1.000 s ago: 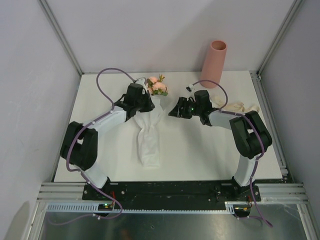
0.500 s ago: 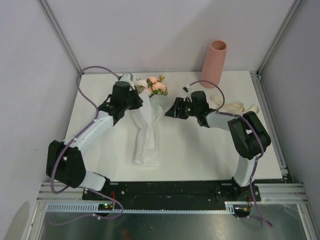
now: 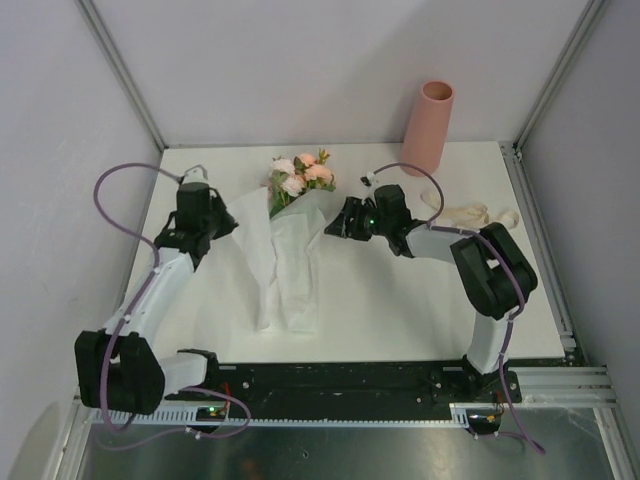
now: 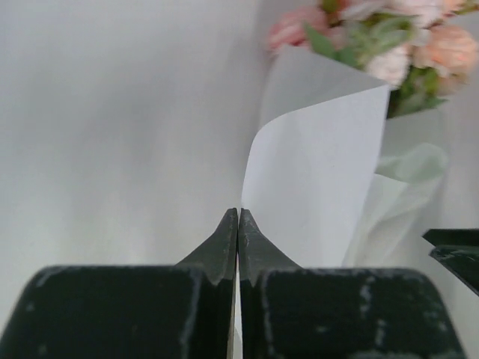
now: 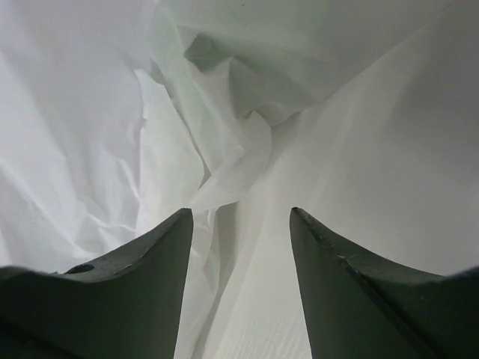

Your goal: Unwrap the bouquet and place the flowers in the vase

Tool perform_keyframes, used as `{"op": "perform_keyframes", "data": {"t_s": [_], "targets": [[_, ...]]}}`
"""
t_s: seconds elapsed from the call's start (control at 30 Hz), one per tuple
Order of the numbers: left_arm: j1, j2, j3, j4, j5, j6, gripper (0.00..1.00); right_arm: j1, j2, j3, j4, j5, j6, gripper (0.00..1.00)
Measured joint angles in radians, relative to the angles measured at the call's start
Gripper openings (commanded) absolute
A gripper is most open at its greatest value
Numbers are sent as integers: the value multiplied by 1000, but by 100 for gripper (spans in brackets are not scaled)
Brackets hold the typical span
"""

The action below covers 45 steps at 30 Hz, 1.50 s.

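Note:
The bouquet lies mid-table with its pink and peach flowers (image 3: 302,176) pointing to the back. Its white paper (image 3: 291,272) is partly opened, one flap drawn out to the left. My left gripper (image 3: 229,216) is shut on that flap's edge. In the left wrist view the gripper (image 4: 238,214) pinches the thin sheet, the flap (image 4: 322,172) curls ahead and the flowers (image 4: 374,37) lie beyond. My right gripper (image 3: 334,223) is open at the wrap's right side. In its wrist view the gripper (image 5: 241,217) faces crumpled paper (image 5: 224,112). The salmon-pink vase (image 3: 429,127) stands upright at the back right.
A cream ribbon (image 3: 472,213) lies on the table behind my right forearm, in front of the vase. Grey enclosure walls and metal posts close in the back and both sides. The arm bases sit on the rail at the near edge.
My left gripper shut on the paper's edge and drew it left, away from the flowers, opening the flap. The right gripper crept slightly left toward the wrap and stayed open.

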Motion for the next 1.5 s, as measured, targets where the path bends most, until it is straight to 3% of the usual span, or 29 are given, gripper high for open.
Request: {"op": "perform_keyframes", "data": {"t_s": [0.17,0.5,0.57,0.7,0.77,1.13,1.5], "targets": [[80,-27,-47,-30,-36,-1,0,12,64,47,-5,31,18,60],[146,62,-49,-49,-36,-5,0,20,180,169,6,38,68,56],[172,79,-49,-50,-37,-13,0,20,196,187,6,39,74,45],[227,116,-39,-55,-38,-28,0,16,224,223,5,43,88,9],[252,147,-19,-56,-38,-31,0,15,232,232,7,46,98,2],[397,270,18,-56,-79,-57,0,-19,268,249,11,49,103,0],[408,307,35,-64,-119,-101,3,-37,273,271,-1,59,95,0]]}}
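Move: The left hand already holds the outer sheet's edge. It is taking that edge to bare table some 16 cm to its left, 1 cm back and 10 cm down; the flowers are about 20 cm ahead and 24 cm right of it. The wrapper edge is about 5 cm ahead of the open right hand, 3 cm left and 2 cm down; the flowers are roughly 20 cm ahead of that hand and 10 cm left. Left hand draws its sheet about 16 cm left and down; right reaches 8 cm forward, pinching wrapper edge. ##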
